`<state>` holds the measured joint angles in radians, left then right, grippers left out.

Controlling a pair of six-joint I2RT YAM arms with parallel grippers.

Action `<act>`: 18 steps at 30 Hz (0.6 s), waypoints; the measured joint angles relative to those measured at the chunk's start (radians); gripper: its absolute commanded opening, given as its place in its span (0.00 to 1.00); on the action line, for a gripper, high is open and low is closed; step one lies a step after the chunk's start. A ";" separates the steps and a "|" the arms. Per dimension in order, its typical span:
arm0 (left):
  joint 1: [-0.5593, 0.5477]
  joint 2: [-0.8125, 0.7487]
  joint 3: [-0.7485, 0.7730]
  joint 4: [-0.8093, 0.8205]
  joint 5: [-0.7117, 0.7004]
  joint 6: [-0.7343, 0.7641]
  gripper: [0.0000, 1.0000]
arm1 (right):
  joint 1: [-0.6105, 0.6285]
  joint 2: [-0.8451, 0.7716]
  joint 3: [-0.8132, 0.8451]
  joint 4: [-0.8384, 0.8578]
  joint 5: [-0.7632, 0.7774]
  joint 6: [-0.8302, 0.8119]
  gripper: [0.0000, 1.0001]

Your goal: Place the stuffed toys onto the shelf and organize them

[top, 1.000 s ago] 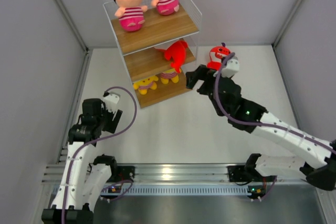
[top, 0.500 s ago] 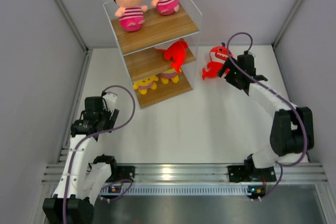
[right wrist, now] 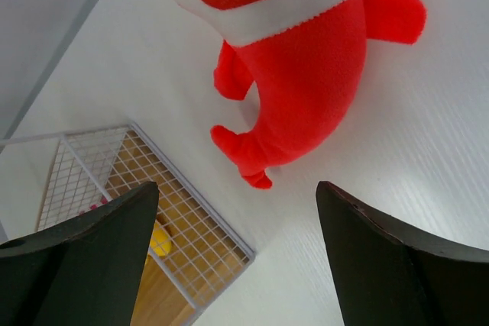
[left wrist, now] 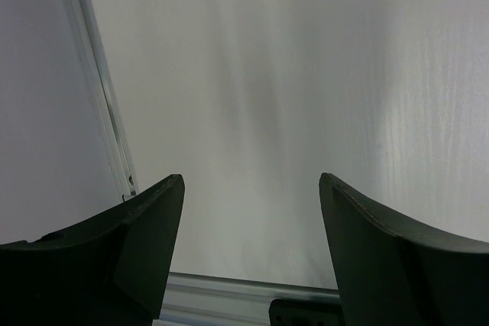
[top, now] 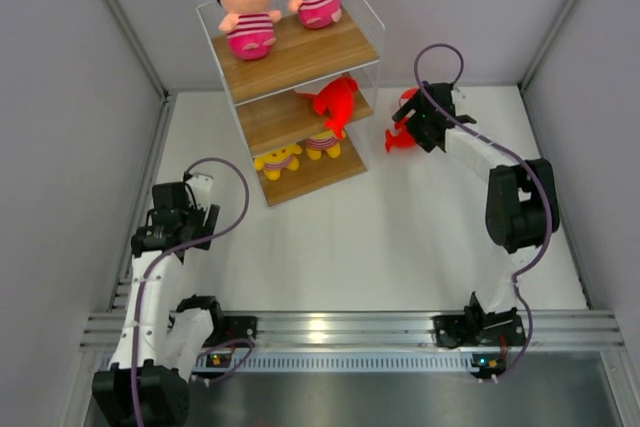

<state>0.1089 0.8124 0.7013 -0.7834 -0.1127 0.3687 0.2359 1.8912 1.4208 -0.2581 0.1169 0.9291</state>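
The shelf (top: 300, 57) stands at the far centre. Two boy dolls (top: 245, 7) sit on its top board. One red shark (top: 335, 102) lies on the middle board. Two yellow dolls (top: 278, 159) sit on the bottom board. The second red shark (top: 400, 137) lies on the table right of the shelf. My right gripper (top: 410, 117) hovers over it, open and empty. In the right wrist view the shark (right wrist: 298, 59) lies just beyond my open right gripper (right wrist: 237, 187), with the shelf's wire side (right wrist: 145, 211) at the left. My left gripper (top: 172, 219) is open and empty at the near left.
Grey walls close in the table on three sides. An aluminium rail (top: 320, 327) runs along the near edge and shows in the left wrist view (left wrist: 229, 295). My left gripper (left wrist: 250, 177) has only bare white table below it.
My right arm came down and now sits over the shark on the table. My left arm drew back a little to the left.
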 measured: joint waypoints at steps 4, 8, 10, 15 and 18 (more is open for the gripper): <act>0.000 0.003 0.000 0.001 0.024 0.000 0.77 | 0.006 -0.072 -0.031 -0.026 0.040 -0.040 0.86; 0.000 0.008 0.002 0.003 0.034 0.000 0.77 | 0.000 -0.043 0.175 -0.173 0.035 -0.218 0.90; 0.000 0.009 0.002 0.003 0.038 0.000 0.77 | -0.008 -0.019 0.294 -0.209 0.024 -0.306 0.90; 0.000 0.009 0.002 0.005 0.043 0.001 0.77 | -0.040 0.059 0.469 -0.245 0.015 -0.474 0.89; 0.000 0.009 0.002 0.005 0.042 0.001 0.77 | -0.064 0.154 0.494 -0.257 0.009 -0.550 0.88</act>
<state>0.1085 0.8215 0.7033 -0.7780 -0.0711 0.3698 0.1715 2.0457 1.9148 -0.5156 0.1261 0.3786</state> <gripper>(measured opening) 0.767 0.891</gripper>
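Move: From the right hand the red shark toy on the table lies about 8 cm ahead, 2 cm to its right and 8 cm below. The shelf's front right corner stands some 9 cm back and 11 cm to the left; the nearer yellow toy on the bottom board is about 5 cm back and 22 cm left. From the left hand the red shark toy is roughly 37 cm ahead and 48 cm right. Right hand, fingers open, rises about 12 cm, moves forward and right over the shark, then dips 4 cm. ##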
